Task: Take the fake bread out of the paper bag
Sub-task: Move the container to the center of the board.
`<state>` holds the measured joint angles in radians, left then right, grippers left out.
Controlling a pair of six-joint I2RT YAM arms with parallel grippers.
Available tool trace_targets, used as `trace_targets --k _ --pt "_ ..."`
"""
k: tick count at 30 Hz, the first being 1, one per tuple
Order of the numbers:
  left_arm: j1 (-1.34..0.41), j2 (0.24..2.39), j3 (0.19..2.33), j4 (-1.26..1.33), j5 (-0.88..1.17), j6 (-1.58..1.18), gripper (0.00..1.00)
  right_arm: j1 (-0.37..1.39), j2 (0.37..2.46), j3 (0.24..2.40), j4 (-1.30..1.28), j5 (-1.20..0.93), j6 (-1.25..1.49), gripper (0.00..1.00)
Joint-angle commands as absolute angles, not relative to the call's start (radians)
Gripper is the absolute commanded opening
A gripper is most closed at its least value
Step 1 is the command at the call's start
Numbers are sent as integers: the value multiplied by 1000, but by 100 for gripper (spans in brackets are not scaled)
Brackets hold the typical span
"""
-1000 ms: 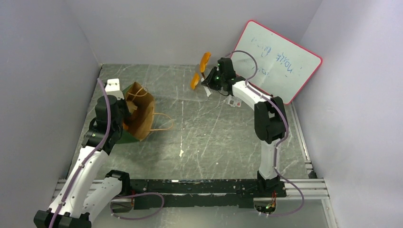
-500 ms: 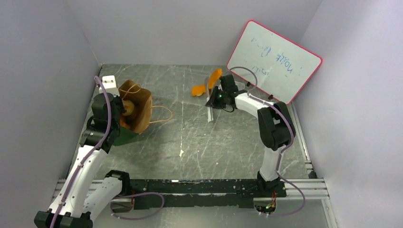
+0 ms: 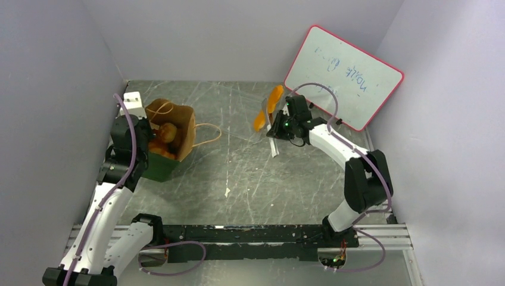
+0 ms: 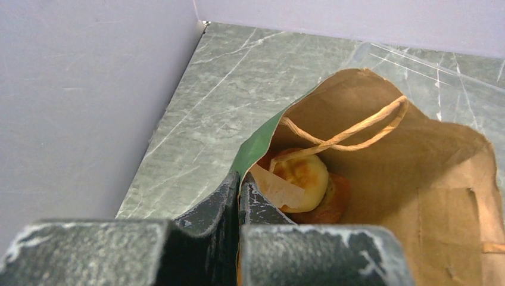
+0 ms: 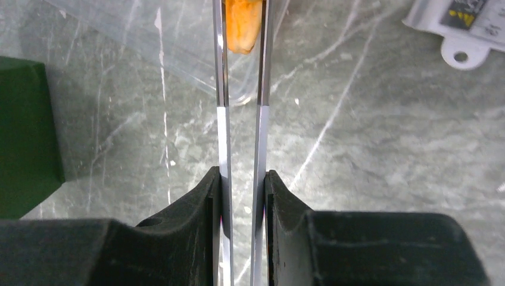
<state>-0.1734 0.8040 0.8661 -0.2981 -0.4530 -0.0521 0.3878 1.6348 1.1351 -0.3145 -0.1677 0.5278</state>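
Note:
The paper bag (image 3: 181,134) stands at the left, dark green outside and brown inside, mouth open upward. My left gripper (image 3: 147,142) is shut on its near rim (image 4: 253,146), one finger outside and one inside. Inside lie a round tan bun (image 4: 305,174) and a darker orange piece (image 4: 337,199) of fake bread (image 3: 164,137). My right gripper (image 3: 277,131) is shut on metal tongs (image 5: 241,143). The tongs' tips pinch an orange fake bread piece (image 5: 242,27), held above the table right of the middle (image 3: 268,107).
A red-framed whiteboard (image 3: 345,74) leans in the back right corner. A clear plastic sheet (image 5: 178,56) lies on the table under the tongs. A white tag (image 5: 470,24) lies nearby. The bag's cord handle (image 3: 208,134) trails to its right.
The right arm has carried the tongs and orange bread piece rightward and toward the front. The left arm has shifted the bag back and turned its mouth up, so the bread inside shows.

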Motion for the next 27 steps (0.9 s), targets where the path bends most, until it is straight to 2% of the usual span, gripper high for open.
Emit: trace_targets --k 1,6,11,18,27 --pt "-164 775 919 -261 -462 -51 7 382 1545 1091 -372 -143 499 0" --pt "-164 757 919 -271 -467 -52 7 382 1484 1081 -389 -162 496 0" --pt "-164 747 926 -290 -473 -57 7 391 1481 1183 -334 -289 522 0" --pt "-164 747 948 -311 -477 -64 7 436 1683 1392 -267 -426 555 0" --pt "-164 764 963 -320 -485 -83 7 536 2061 1705 -217 -585 550 0"
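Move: The clear container's middle lies about 14 cm left of the right gripper, 7 cm ahead and 14 cm lower. That gripper already holds tongs with a piece of bread in their tips. The paper bag stands some 34 cm to its left and about 3 cm back; the marker set lies about 9 cm to its right and 4 cm ahead. From the left gripper, which is pinching the bag's rim, the container is roughly 26 cm right, 12 cm ahead and 30 cm down. Ease the right gripper back about 3 cm and slightly right, then swing it some 14 cm left and 7 cm forward in a rising arc towards the container, dipping again at the end. Turn it roughly 15 degrees counter-clockwise and raise its left side, keeping the tongs gripped. Let the left gripper keep the bag's rim, raising it about 2 cm. ##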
